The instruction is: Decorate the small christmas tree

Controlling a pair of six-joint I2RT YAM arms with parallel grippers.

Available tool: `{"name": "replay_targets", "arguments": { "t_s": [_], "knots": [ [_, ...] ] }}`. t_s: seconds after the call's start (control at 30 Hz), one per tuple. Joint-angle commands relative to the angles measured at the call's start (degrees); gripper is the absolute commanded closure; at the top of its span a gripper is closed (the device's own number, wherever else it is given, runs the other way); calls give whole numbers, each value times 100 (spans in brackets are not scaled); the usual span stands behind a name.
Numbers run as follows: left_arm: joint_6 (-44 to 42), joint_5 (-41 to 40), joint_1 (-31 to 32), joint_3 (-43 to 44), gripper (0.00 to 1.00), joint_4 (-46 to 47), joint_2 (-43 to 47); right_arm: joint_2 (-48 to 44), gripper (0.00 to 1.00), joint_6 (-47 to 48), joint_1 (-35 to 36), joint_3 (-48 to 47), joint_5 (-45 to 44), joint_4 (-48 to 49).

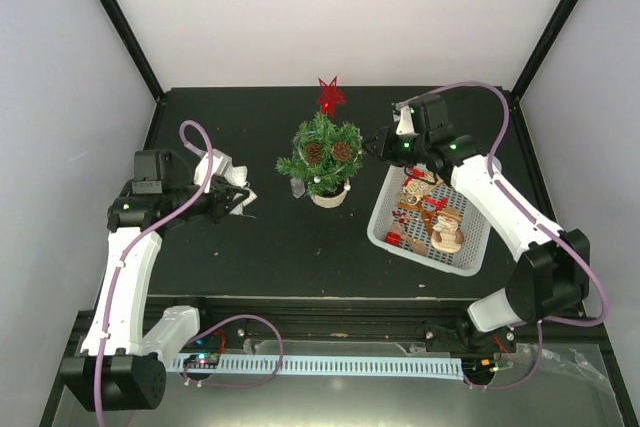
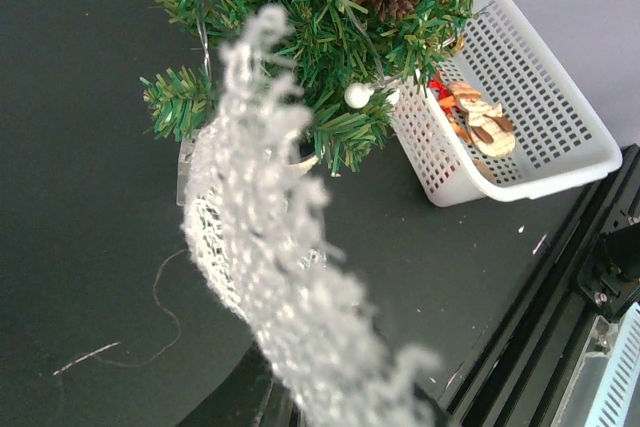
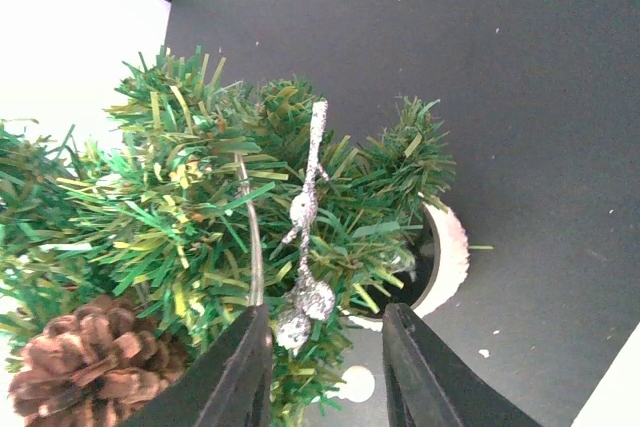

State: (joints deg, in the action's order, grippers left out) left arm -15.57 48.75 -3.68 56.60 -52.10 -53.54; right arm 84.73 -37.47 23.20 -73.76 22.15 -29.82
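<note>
The small christmas tree [image 1: 320, 152] stands mid-table in a white pot [image 1: 328, 197], with a red star [image 1: 330, 95] on top and two pine cones [image 1: 327, 151] among its branches. My left gripper [image 1: 238, 197] hangs left of the tree, shut on a white lacy ornament [image 2: 270, 247]. That ornament hides the jaws in the left wrist view. My right gripper [image 3: 325, 312] is open at the tree's right side. A silver glitter berry sprig [image 3: 305, 212] rests in the branches between its fingers, close to the left finger [image 3: 240, 367] and not pinched.
A white basket [image 1: 385, 237] right of the tree holds several wooden and red ornaments, among them a snowman figure [image 1: 447, 230]. The tree's pot rim [image 3: 452, 247] lies just beyond my right finger. A loose thread [image 2: 150, 347] lies on the black table.
</note>
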Motion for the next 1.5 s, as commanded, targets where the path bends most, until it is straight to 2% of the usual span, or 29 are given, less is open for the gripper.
{"name": "replay_targets", "arguments": {
  "t_s": [0.0, 0.3, 0.4, 0.5, 0.67, 0.97, 1.27, 1.47],
  "knots": [
    [63, -44, -45, -17, 86, 112, 89, -375, 63, 3, -48, 98, 168, 190],
    [-4, -58, -45, 9, 86, 64, 116, -888, 55, -26, -114, 341, 101, 318],
    [-8, -74, -42, 40, 86, 47, 107, -937, 52, 136, -97, 270, 39, 176],
    [2, -106, -45, 89, 86, 42, 83, -909, 50, 184, 32, 113, -443, -266],
    [37, -227, -45, 165, 86, 42, 45, -915, 50, 384, 994, -170, -2017, -946],
    [54, -226, -45, 211, 86, 31, 32, -749, 50, 336, 2000, -795, -2794, -1456],
    [49, -182, -40, 175, 86, 59, 81, -756, 50, 119, 2984, -330, -2801, -1282],
    [61, -182, -52, 169, 86, 68, 93, -458, 50, -164, 3256, 100, -2587, -463]
  ]
}}
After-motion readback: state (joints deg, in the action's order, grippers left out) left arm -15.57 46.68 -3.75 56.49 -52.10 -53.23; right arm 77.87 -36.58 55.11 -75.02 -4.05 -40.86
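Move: The strip of white lace, held in the left fingers, is about 28 cm to the right hand's left and 12 cm back, roughly level with it. Between them stands the small christmas tree, its middle some 10 cm left of the right hand, 4 cm back and 4 cm lower; the basket of ornaments lies about 16 cm right, 5 cm back and 16 cm down. From the left hand the lace is right at the fingertips. Backing away from the tree's right side, the empty right hand opens its fingers wider and rises about 4 cm, then swings back and left around the near side of the tree towards the lace. It lifts again, then sinks to near its starting height, ending some 13 cm back and 9 cm left, turned roughly 15 degrees counter-clockwise. The left hand stays put, keeping its grip on the lace. ##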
